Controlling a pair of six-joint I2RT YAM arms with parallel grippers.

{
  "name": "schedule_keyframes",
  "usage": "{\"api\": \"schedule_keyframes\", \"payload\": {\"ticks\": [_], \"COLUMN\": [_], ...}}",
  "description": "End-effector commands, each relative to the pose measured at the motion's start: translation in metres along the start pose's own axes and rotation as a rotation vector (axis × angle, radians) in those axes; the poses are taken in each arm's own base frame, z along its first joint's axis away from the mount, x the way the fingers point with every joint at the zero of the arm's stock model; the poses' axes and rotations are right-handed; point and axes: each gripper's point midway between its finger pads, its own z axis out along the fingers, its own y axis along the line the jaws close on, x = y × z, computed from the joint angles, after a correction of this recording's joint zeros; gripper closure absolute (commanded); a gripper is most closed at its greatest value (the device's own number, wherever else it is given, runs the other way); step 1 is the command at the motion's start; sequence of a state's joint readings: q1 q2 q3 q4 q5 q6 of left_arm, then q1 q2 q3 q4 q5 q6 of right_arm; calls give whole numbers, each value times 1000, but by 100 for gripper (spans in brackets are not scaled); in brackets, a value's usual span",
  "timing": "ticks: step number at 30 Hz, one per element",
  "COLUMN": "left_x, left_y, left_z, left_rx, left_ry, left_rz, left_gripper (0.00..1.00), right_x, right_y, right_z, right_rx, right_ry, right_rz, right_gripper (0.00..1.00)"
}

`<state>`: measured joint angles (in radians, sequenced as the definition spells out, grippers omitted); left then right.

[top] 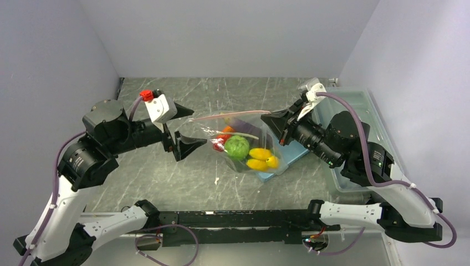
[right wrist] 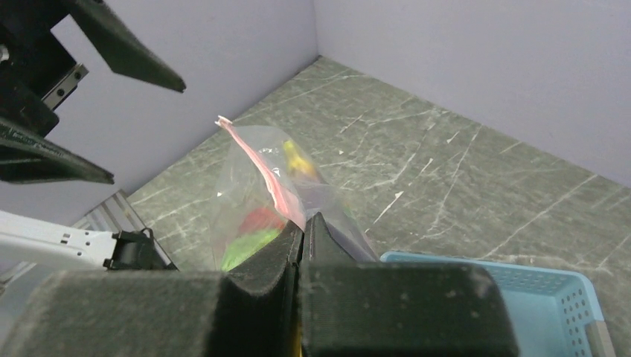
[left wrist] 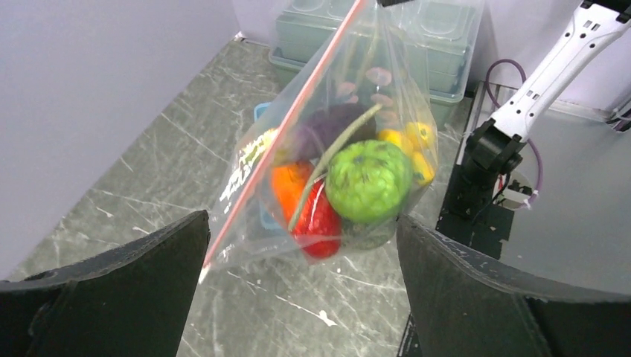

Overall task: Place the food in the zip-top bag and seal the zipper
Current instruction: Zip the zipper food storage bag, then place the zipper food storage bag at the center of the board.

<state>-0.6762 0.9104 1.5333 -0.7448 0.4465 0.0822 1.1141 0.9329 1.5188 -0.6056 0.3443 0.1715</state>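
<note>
The clear zip-top bag (top: 246,145) hangs with the food inside: a green vegetable (left wrist: 368,178), orange carrot (left wrist: 286,186), a red piece (left wrist: 321,219), yellow banana bunch (top: 260,158), dark eggplant (left wrist: 335,126) and a thin green pod (left wrist: 327,160). Its pink zipper (top: 227,116) runs as one straight strip along the top. My right gripper (right wrist: 305,223) is shut on the zipper's right end. At the bag's left end my left gripper (top: 197,127) stands wide open, its fingers on either side of the bag's corner and apart from it.
A light-blue basket (top: 292,158) lies under and behind the bag's right side. A large clear lidded box (top: 360,111) stands along the right wall. Grey marbled table top (top: 166,177) lies around the bag, and walls close in on three sides.
</note>
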Motion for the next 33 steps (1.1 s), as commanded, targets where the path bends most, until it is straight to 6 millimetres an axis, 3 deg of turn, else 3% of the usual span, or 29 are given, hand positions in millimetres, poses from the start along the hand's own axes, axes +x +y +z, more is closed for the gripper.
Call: {"api": "schedule_keyframes", "payload": {"ticks": [1,11,20,27,33], "left_x": [-22,-24,-3,21,46], "left_y": [5,-5,-20,-30,-27], "left_z": [2,19,31,38,44], "left_rx": [9,122,237,308,294], "left_ry": [-41,-19,7,49,93], "left_rz": [123,133,93,27,-8], "left_gripper": [0,0,0,0,0], "right_x": [-32,-11,13,15,10], "right_y": [13,36,52,60,63], "right_z": [-6,9,24,32,30], "right_rx": [-71,-177,-238,-263,-283], "right_ry": [-84,-8,75,78,61], "right_rz": [14,-4,-7,0,4], "right_gripper": [100,100,100,100,100]}}
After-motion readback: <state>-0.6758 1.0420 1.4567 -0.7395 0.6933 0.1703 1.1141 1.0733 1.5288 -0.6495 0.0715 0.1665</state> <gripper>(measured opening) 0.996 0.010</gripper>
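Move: The bag's zipper strip, whose right end the right fingers already pinch, hangs in front of the open left hand: its middle is about 7 cm to that hand's right, 3 cm ahead and 3 cm lower. From the left hand the green cabbage in the bag is some 10 cm right, 1 cm ahead and 11 cm below, and the red pepper 5 cm right, 1 cm ahead and as low. From the right hand the strip's middle is about 9 cm left, level ahead and 1 cm lower. Still pinching the zipper's right end, the right hand carries it about 6.5 cm left towards the left hand and nearly 5 cm down, drifting slightly back and turning counter-clockwise. The left hand, fingers staying wide open, rises briefly, then goes right and sinks to about 5.5 cm below its start, turning some 15 degrees clockwise, to bring its fingers either side of the strip nearer the right grip. ##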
